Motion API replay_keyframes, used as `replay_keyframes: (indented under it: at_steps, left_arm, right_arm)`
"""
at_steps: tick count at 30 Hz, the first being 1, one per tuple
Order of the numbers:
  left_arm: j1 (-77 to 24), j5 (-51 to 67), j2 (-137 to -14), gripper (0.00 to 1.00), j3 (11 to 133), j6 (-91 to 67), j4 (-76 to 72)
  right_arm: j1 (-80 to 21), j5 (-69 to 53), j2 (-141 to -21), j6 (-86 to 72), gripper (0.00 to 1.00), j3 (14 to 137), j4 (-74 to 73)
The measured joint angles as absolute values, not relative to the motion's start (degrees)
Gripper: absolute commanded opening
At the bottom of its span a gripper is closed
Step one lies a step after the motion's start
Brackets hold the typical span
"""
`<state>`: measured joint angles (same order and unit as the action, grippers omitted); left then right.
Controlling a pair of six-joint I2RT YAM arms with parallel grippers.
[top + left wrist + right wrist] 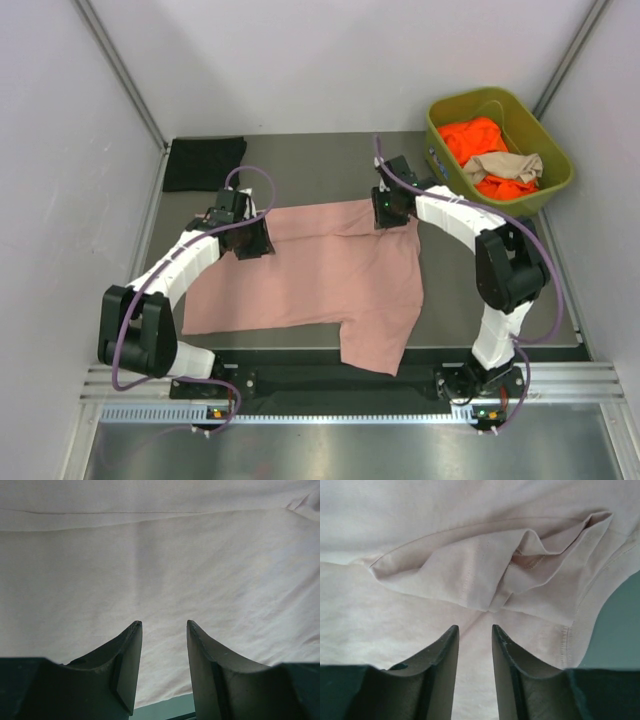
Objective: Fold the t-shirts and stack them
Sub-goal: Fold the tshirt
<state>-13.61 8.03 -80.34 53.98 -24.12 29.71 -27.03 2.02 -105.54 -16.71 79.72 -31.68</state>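
A dusty pink t-shirt (320, 280) lies spread across the middle of the table, one sleeve hanging over the near edge. My left gripper (252, 240) stands open over its back left edge; in the left wrist view the fingers (164, 625) have only flat pink cloth (160, 560) below them. My right gripper (385, 210) stands open at the shirt's back right corner. In the right wrist view its fingers (474, 627) are apart with nothing between them, just short of a bunched fold (485, 565). A folded black t-shirt (203, 163) lies at the back left.
An olive-green bin (556, 160) stands at the back right, holding an orange shirt (472, 135) and a tan one (505, 165). White walls close in the table on three sides. Dark table (620, 625) shows right of the pink shirt's collar.
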Motion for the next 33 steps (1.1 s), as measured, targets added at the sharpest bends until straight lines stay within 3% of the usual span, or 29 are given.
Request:
replay_keyframes:
  at_steps: [20,29,33]
  left_arm:
    - [-13.6,8.1,-80.4,0.45,54.0,-24.1,29.8]
    - [-13.6,8.1,-80.7,0.46,54.0,-24.1,29.8]
    - [-13.6,8.1,-81.1,0.46,54.0,-24.1,29.8]
  right_arm:
    - [-24.8,-2.9,-110.3,-18.2,0.25,78.6,-28.7]
    - [-24.6,-4.1,-110.3,-18.3,0.11,78.6,-28.1]
    - [-24.6,-4.4,-110.3,-18.3,0.0,78.6,-27.5]
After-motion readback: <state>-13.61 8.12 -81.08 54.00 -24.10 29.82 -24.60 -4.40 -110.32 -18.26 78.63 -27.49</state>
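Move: The loose flap tip of the t-shirt lies almost straight below the right hand, about 1 cm ahead and 4 cm down. The shirt's far edge is some 5 cm ahead of the hand and its right edge roughly 8 cm right and 2 cm back. The green bin stands about 15 cm farther out and 24 cm to the right. From the left hand, the flap tip is some 23 cm right, 5 cm ahead and 5 cm lower. The right hand sinks about 3.5 cm to the t-shirt's loose flap and closes its half-open fingers at the tip. ##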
